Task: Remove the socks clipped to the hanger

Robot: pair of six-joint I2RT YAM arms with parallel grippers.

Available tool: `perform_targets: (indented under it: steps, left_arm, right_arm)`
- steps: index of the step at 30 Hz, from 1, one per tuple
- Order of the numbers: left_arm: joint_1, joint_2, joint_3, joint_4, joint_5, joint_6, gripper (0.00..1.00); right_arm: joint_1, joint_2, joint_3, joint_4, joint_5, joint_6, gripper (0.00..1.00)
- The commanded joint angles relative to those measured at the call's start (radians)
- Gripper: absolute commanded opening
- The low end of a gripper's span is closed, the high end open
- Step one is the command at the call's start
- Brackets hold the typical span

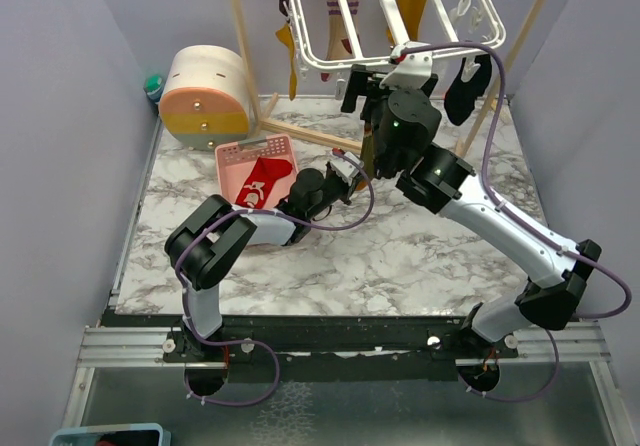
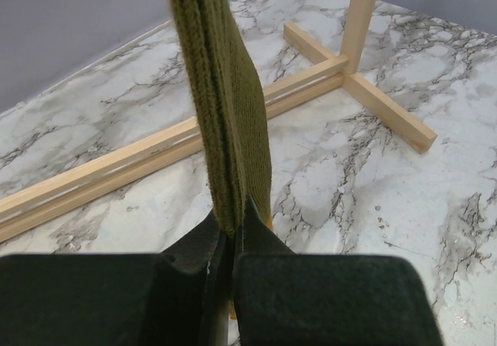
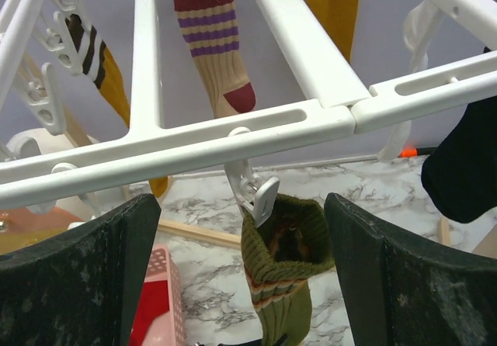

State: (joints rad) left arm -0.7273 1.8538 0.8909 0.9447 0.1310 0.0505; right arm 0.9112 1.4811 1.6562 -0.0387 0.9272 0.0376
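Note:
The white hanger (image 3: 233,140) spans the top of the right wrist view, with several socks clipped to it. An olive green sock (image 3: 283,268) with a striped cuff hangs from a white clip (image 3: 256,195) on the front bar. My right gripper (image 3: 239,222) is open, one finger on each side of that cuff and clip, touching neither. Below, my left gripper (image 2: 231,233) is shut on the olive sock (image 2: 229,105) at its lower end, and the sock is stretched straight up. In the top view the right gripper (image 1: 390,78) sits under the hanger's (image 1: 400,26) front edge, above the left gripper (image 1: 352,166).
A striped red sock (image 3: 213,43), mustard socks (image 3: 332,12) and a black sock (image 3: 466,167) hang nearby. A pink basket (image 1: 250,149) holding a red sock (image 1: 262,181) sits left of centre. The wooden rack's base (image 2: 365,90) crosses the marble table, and a round wooden box (image 1: 205,96) stands back left.

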Motion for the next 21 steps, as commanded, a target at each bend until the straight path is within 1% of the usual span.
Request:
perform_targets:
  steps: [1, 6, 14, 19, 21]
  left_arm:
    - [-0.004, 0.012, 0.01, -0.007, 0.019, 0.011, 0.0]
    - [-0.005, 0.012, 0.011, -0.007, 0.036, 0.009, 0.0]
    - [-0.005, 0.008, 0.009, -0.009, 0.049, 0.012, 0.0]
    - [-0.006, 0.004, 0.005, -0.009, 0.052, 0.018, 0.0]
    - [-0.004, 0.003, 0.005, -0.01, 0.054, 0.018, 0.0]
  right_arm:
    - [0.011, 0.048, 0.077, -0.08, 0.095, 0.014, 0.93]
    - [0.011, 0.086, 0.118, -0.099, 0.169, 0.009, 0.91]
    - [0.011, 0.16, 0.167, -0.076, 0.232, -0.028, 0.82]
    - [0.011, 0.165, 0.163, -0.052, 0.235, -0.028, 0.73]
    - [0.011, 0.165, 0.163, -0.048, 0.238, -0.028, 0.67]
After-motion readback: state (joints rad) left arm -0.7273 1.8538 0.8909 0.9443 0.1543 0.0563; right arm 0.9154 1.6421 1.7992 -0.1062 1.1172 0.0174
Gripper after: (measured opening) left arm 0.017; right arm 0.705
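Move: The clip holding the green sock is about 4 cm ahead of the right hand, 1 cm to its right and 1 cm lower. The hanger's front bar runs 4 cm above the clip, and the green sock's cuff hangs some 3 cm below it. The black sock is roughly 9 cm ahead of the right hand, 16 cm right and 7 cm lower. From the left hand, the clip is some 30 cm up and 2 cm ahead. Forward and down by about 2 cm each, the right hand eases in under the hanger's front bar towards the clip, turning some 10 degrees clockwise and tipping slightly down. Its wide-open fingers come about a quarter of the way closed, one on either side of the clip. The left hand stays put and keeps its pinch on the lower part of the green sock. ##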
